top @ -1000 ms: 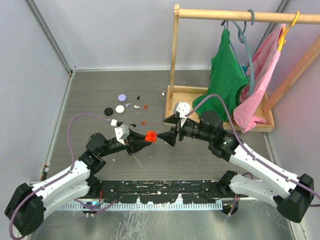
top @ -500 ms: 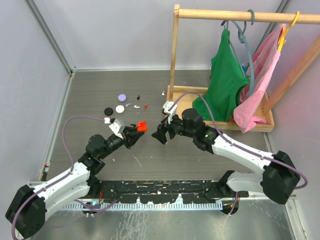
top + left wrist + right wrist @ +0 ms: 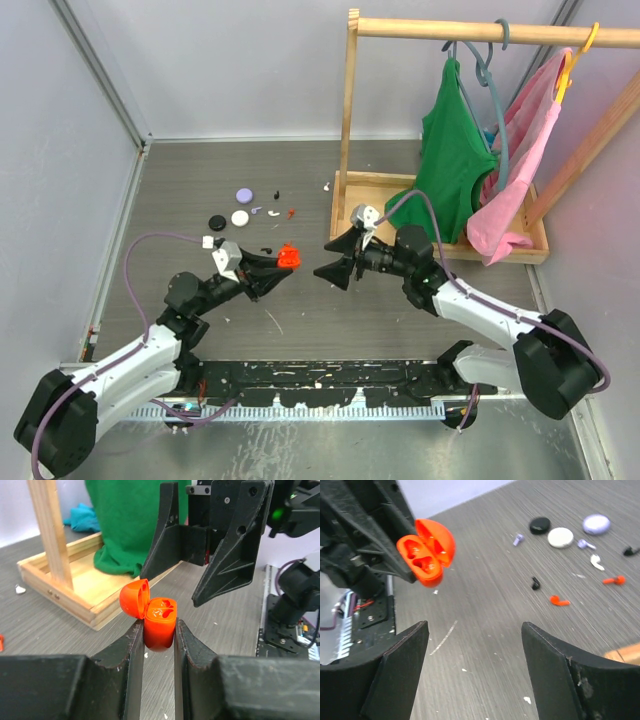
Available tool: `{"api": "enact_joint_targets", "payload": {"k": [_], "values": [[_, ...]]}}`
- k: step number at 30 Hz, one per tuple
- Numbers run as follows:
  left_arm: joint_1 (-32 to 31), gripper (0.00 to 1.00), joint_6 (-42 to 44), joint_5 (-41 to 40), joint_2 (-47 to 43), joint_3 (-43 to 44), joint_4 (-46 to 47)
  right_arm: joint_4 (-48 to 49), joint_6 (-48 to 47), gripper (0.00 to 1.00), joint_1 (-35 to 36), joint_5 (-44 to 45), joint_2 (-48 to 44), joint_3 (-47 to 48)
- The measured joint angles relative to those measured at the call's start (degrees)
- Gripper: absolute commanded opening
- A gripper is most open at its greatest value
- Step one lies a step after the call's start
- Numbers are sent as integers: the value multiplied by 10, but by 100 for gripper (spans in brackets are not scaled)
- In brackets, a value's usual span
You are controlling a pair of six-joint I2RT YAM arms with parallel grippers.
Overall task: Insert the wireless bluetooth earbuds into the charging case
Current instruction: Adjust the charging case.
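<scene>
My left gripper (image 3: 283, 266) is shut on the red charging case (image 3: 290, 256) and holds it above the table with its lid hinged open. In the left wrist view the case (image 3: 159, 622) sits upright between the fingers of that gripper (image 3: 159, 632), its two sockets showing. My right gripper (image 3: 336, 260) hangs open just right of the case, facing it, with nothing between its jaws (image 3: 474, 627). The earbuds lie loose on the table: two red (image 3: 560, 600) (image 3: 614, 580), two black (image 3: 535, 583), a white (image 3: 595, 561) and a lilac (image 3: 518, 539).
Round flat discs lie by the earbuds: lilac (image 3: 243, 194), white (image 3: 240, 217) and black (image 3: 215, 222). A wooden clothes rack (image 3: 348, 120) stands at the right on a tray base (image 3: 372, 181), with a green garment (image 3: 455, 150) and a pink one (image 3: 520, 170) hanging.
My left gripper has carried the case back and to the left. The right gripper has shifted near the case, and the gap between the two is wider.
</scene>
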Motion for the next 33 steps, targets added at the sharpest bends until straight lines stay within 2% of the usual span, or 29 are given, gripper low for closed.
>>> {"api": "enact_joint_targets", "payload": {"k": [6, 16, 27, 33], "values": [[0, 0, -36, 59, 2, 24, 42, 118, 31, 78, 0, -69, -28, -26], [-18, 0, -83, 107, 49, 68, 121, 291, 106, 68, 4, -93, -16, -44], [-35, 1, -101, 111, 81, 80, 162, 335, 132, 50, 23, -111, -8, -44], [-42, 1, -104, 114, 82, 86, 168, 351, 146, 45, 27, -119, 7, -43]]}}
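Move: The orange charging case, lid open, is still held in the left fingertips, its middle about 1 cm to the right of that hand's point. The right fingertips are some 7 cm to the left hand's right and 2 cm farther out, so from the right hand the case lies about 7 cm left, 2 cm back, roughly level. Nearly 20 cm below, a red earbud lies about 11 cm ahead and 1 cm left of the left hand, a black one 10 cm ahead and 5 cm left. The charging case is carried up about 8 cm, and some 4 cm back and 4 cm right, towards the right fingers; the left hand keeps its grip, turning clockwise and tipping its fingers up a little. The right hand rises alongside, draws back about 6 cm and edges left, its fingers swinging counter-clockwise and tilting up some 20 degrees to face the case while they close from wide to about half open; contact isn't clear. ##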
